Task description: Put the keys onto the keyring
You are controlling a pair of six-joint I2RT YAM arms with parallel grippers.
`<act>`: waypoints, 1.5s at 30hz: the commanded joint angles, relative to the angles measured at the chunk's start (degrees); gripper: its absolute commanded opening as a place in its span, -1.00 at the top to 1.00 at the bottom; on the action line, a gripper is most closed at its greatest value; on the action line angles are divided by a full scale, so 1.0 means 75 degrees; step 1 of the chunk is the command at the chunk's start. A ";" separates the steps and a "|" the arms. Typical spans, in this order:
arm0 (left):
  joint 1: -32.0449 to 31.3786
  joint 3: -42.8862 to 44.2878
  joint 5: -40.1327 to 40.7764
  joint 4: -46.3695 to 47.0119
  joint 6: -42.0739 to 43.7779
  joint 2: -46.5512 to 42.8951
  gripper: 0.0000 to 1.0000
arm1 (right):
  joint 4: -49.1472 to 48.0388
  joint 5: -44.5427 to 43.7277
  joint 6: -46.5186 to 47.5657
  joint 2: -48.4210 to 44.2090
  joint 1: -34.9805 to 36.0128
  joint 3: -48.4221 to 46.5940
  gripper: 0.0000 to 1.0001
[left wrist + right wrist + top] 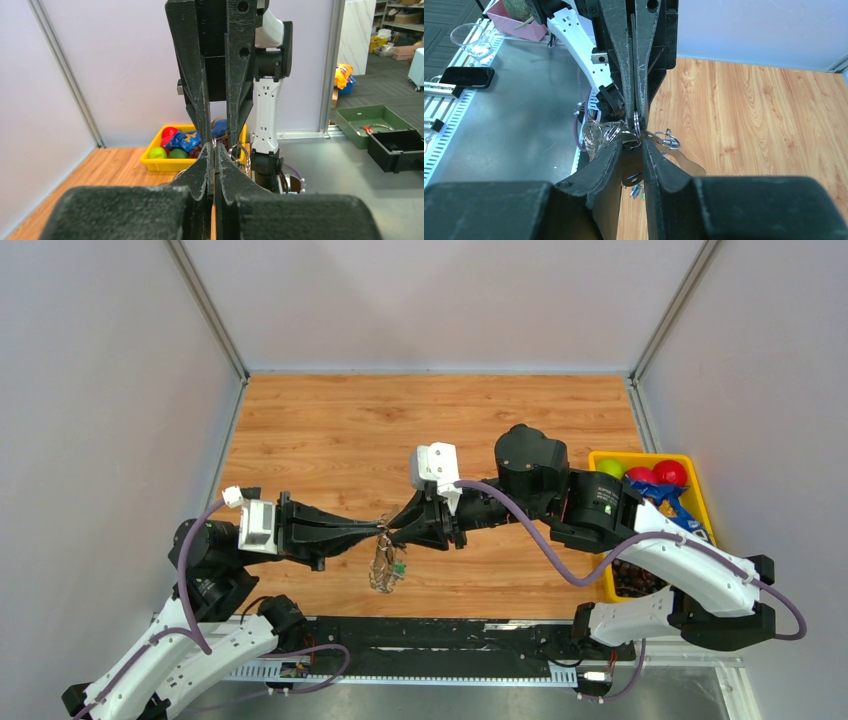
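My two grippers meet tip to tip above the near middle of the wooden table. The left gripper (378,530) is shut on a thin silvery ring of the keyring (214,142), seen edge-on between its tips. The right gripper (394,532) is still closing, its tips right against that ring (636,123). More rings and chain bits (599,133) hang to the side, and a bunch dangles below the tips (383,568). A tiny blue-green tag (638,190) hangs underneath. A flat metal piece (685,163) sticks out to the right.
A yellow bin (700,502) with red and green balls and a blue packet stands at the table's right edge, beside the right arm. It also shows in the left wrist view (150,161). Grey walls enclose the table on three sides.
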State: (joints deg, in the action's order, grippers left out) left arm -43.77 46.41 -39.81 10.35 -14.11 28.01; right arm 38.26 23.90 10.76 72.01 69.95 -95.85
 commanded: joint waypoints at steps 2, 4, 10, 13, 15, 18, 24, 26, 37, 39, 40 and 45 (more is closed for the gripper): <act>-0.0010 0.0088 0.0073 0.0416 0.0030 -0.0006 1.00 | -0.0445 0.0106 0.0024 0.0071 0.0056 -0.0359 0.53; 0.0000 0.0088 0.0069 0.0416 0.0019 -0.0014 1.00 | -0.0453 0.0073 0.0030 0.0106 0.0060 -0.0380 0.57; 0.0000 0.0052 0.0047 0.0456 0.0010 -0.0033 1.00 | -0.0484 -0.0027 0.0024 0.0227 0.0059 -0.0417 0.85; 0.0003 0.0052 0.0066 0.0460 0.0028 -0.0082 1.00 | -0.0469 -0.0058 0.0041 0.0229 0.0060 -0.0366 1.00; 0.0000 0.0061 0.0075 0.0460 0.0045 -0.0111 1.00 | -0.0439 -0.0059 0.0053 0.0182 0.0064 -0.0289 1.00; -0.0008 0.0080 0.0108 0.0454 0.0058 -0.0169 1.00 | -0.0402 -0.0124 0.0079 0.0074 0.0066 -0.0141 1.00; 0.0000 0.0622 0.0009 -0.0451 0.0200 0.0060 0.84 | 0.0024 -0.0399 -0.0021 0.0075 0.0061 -0.0249 1.00; -0.0006 0.0969 -0.0033 -0.1252 0.0337 0.0204 0.60 | 0.0251 -0.0432 -0.0054 0.0112 0.0061 -0.0316 1.00; 0.0001 0.2529 0.0519 -0.4863 0.0964 0.0616 0.00 | 0.1114 -0.0349 -0.0193 0.0073 0.0060 0.0150 1.00; -0.0003 0.2675 0.0441 -0.5283 0.1063 0.0797 -0.04 | 0.1227 -0.0231 -0.0244 0.0166 0.0061 0.0178 1.00; -0.0002 0.2714 0.0420 -0.5546 0.1132 0.0834 -0.05 | 0.1284 -0.0203 -0.0267 0.0216 0.0063 0.0173 1.00; 0.0002 0.2846 0.0177 -0.6292 0.1293 0.1220 -0.07 | 0.1396 -0.0135 -0.0470 0.0413 0.0067 0.0170 1.00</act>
State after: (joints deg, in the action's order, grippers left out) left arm -43.77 66.32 -37.06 -28.77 -6.70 34.33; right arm 49.67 21.61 9.69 74.61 70.11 -93.78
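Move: The right fingers, slightly parted, already straddle the small rings on the keyring's edge, with the gripped part about 1 cm left and 1 cm below this hand, level fore and aft. The green-tagged key dangles roughly 8 cm under the right hand, neither left nor right, neither ahead nor back. The left hand, shut, still holds the keyring at its fingertips, about 1 cm to its right and 1 cm below. Edging barely a centimetre left, the right hand shuts fully and pinches the rings while the left still holds them. Only then does the left open to about half, letting go and tilting some 20 degrees as it eases slightly down and left. The right sinks about 7 cm, drawing a little to its right, fingertips dipping some 15 degrees, its grip kept. ##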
